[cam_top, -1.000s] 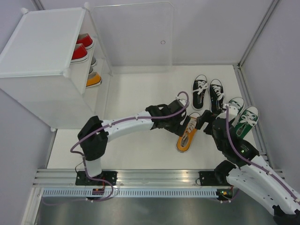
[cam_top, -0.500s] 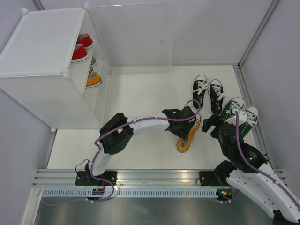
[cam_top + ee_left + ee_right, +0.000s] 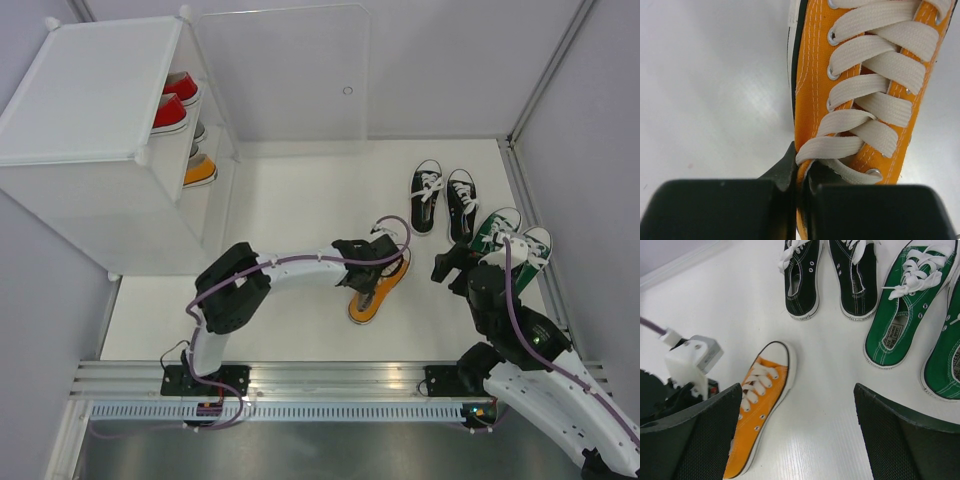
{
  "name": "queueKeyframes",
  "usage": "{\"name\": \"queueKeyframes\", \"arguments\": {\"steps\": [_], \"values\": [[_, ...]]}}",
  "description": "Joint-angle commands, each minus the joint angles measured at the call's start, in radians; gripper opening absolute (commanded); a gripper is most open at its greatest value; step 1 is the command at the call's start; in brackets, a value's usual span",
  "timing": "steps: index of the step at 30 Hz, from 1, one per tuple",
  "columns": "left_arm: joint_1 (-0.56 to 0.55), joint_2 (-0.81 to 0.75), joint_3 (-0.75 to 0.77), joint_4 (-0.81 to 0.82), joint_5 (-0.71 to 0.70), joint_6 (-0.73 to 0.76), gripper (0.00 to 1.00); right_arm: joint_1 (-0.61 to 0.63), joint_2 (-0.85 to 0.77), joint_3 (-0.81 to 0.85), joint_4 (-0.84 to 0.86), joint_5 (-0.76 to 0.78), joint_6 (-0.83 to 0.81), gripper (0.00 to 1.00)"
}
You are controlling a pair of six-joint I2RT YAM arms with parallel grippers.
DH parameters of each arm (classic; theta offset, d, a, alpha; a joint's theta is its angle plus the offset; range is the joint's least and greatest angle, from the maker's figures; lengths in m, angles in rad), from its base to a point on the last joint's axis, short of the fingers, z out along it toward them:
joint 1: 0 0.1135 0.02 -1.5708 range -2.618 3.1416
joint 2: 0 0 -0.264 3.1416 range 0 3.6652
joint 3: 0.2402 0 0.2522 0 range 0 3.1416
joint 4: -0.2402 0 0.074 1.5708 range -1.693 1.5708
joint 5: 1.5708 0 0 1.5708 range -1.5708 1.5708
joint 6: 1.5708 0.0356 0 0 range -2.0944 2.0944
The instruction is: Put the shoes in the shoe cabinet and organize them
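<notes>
My left gripper (image 3: pixel 372 272) is shut on the side wall of an orange shoe (image 3: pixel 363 306) near its lace end, on the white floor. In the left wrist view the two fingertips (image 3: pixel 790 165) pinch the orange canvas (image 3: pixel 812 100) under the lowest lace, with the left gripper (image 3: pixel 801 170) close over the shoe. My right gripper (image 3: pixel 452 268) hangs open over bare floor, right of that shoe (image 3: pixel 757 410); its pads (image 3: pixel 695 440) hold nothing. The shoe cabinet (image 3: pixel 90 130) stands at the back left, with red shoes (image 3: pixel 170 112), a grey one (image 3: pixel 199 131) and an orange one (image 3: pixel 200 172) inside.
A black pair (image 3: pixel 443 198) and a green pair (image 3: pixel 512 240) lie at the right, also in the right wrist view as black shoes (image 3: pixel 802 280) and green shoes (image 3: pixel 905 310). The cabinet's clear door (image 3: pixel 285 75) stands open along the back wall. Walls enclose the floor.
My left gripper has shut on the orange shoe and drawn it leftward, away from the right arm. The right arm pulled back a little earlier and now holds still.
</notes>
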Motion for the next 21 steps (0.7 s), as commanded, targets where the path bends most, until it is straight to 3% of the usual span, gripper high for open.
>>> {"name": "queueKeyframes", "arguments": {"steps": [1,8,15,16,17,21], "values": [[0.056,-0.178,-0.131,-0.029,-0.110,-0.110,0.02,0.005,-0.009,0.004,0.026,0.002,-0.010,0.95],[0.262,-0.471,-0.473,-0.029,-0.197,-0.336,0.02,0.004,0.014,-0.004,0.051,-0.026,-0.030,0.95],[0.487,-0.540,-0.543,-0.020,-0.279,-0.429,0.02,0.002,0.019,-0.010,0.065,-0.035,-0.039,0.95],[0.498,-0.525,-0.540,-0.015,-0.280,-0.438,0.05,0.004,0.020,-0.010,0.065,-0.035,-0.040,0.96],[0.506,-0.519,-0.526,0.001,-0.259,-0.452,0.18,0.004,0.019,-0.011,0.065,-0.035,-0.040,0.95],[0.506,-0.474,-0.491,0.066,-0.121,-0.435,0.41,0.004,0.022,-0.010,0.065,-0.037,-0.040,0.95]]}}
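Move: The left hand already pinches the collar rim of the orange shoe. The clear floor where it takes it lies about 25 cm to its left and 8 cm ahead, about 2 cm lower. The cabinet's near foot stands some 39 cm left and 4 cm ahead; the orange shoe on the shelf is about 40 cm left, 25 cm ahead and 12 cm up. From the right hand, that floor spot is some 48 cm left, 10 cm ahead and 19 cm below. Leftward in a quick sweep of about 27 cm, the left hand carries the pinched orange shoe towards the cabinet, bending some 6 cm forward in the later part and rising only about 2 cm. The wrist swings about 50 degrees counter-clockwise on the way; as the hand slows to a stop, the fingers begin to part around the collar rim, about a third open by the end. ##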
